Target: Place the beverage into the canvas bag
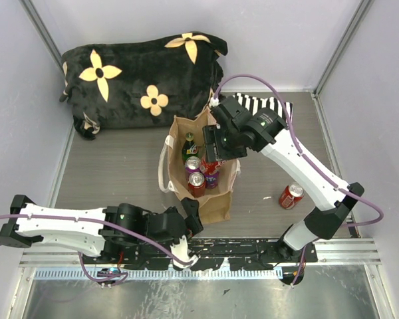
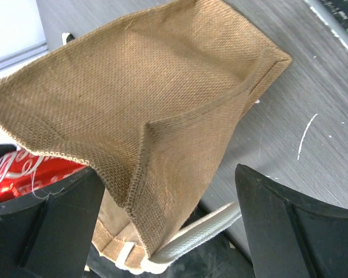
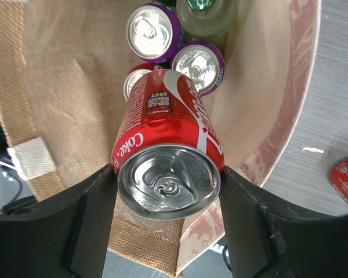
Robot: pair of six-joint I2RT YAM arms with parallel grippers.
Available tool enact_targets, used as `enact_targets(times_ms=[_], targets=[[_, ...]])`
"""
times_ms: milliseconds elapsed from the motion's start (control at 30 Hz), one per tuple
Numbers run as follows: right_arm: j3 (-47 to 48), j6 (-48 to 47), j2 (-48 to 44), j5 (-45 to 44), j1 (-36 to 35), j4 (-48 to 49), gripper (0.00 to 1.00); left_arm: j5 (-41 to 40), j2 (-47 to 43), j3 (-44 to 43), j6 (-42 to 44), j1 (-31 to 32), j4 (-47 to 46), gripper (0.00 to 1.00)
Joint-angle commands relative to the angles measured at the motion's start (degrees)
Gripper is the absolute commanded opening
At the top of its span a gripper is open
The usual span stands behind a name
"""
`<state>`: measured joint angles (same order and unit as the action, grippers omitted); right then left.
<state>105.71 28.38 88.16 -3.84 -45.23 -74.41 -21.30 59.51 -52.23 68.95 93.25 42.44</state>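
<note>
The tan canvas bag stands open mid-table, with white strap handles. My right gripper is shut on a red Coke can and holds it tilted, bottom first, over the bag's mouth. The can also shows in the top view. Inside the bag are two purple cans, a green bottle and a part-hidden red can. My left gripper is open; its jaws stand wide either side of the bag's near corner and a white strap.
A second red can lies on the table right of the bag, also in the right wrist view. A black flowered cushion lies at the back left. A black-and-white striped cloth lies behind the right arm.
</note>
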Motion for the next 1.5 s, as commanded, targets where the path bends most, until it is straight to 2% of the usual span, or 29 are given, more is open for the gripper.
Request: enact_targets(times_ms=[0,367,933,1467], targets=[[-1.7,0.0,-1.4,-1.6,-2.3,3.3,0.01,1.2,0.4,-3.8,1.7,-2.6,-0.7,0.98],[-6.4,1.6,-0.5,-3.9,-6.1,1.7,0.01,1.4,0.0,-8.4,3.7,-4.0,-1.1,0.98],[-14.4,2.2,1.6,-5.9,-8.5,0.6,0.01,6.2,-2.2,-7.2,2.4,-3.9,1.4,0.98],[-25.9,3.5,3.0,-6.3,-8.9,9.5,0.01,6.6,-3.8,-4.6,1.2,-3.9,1.8,0.98]])
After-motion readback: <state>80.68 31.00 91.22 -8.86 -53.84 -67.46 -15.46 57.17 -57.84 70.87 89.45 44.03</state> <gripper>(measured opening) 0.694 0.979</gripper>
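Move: My right hand already holds the last-lifted Coke can over the canvas bag's mouth. The free spot for it, in the bag's near right corner, is about 5 cm back, 1 cm to the right and 16 cm below. Beneath me are the bagged red can, some 6 cm left and 2 cm back, and the right purple can, straight left-right and 2 cm ahead. The left purple can is 7 cm left, 4 cm ahead. From my left hand the spot is roughly 11 cm ahead, 7 cm right, 9 cm below. Keeping the Coke can pinched, I lower my right hand about 14 cm into the bag, easing some 5 cm back into the gap in front of the right purple can while the wrist tilts about 20 degrees until the fingers point more steeply down. My left hand, open by the near side of the bag, rises about 5 cm, then settles back a little. ##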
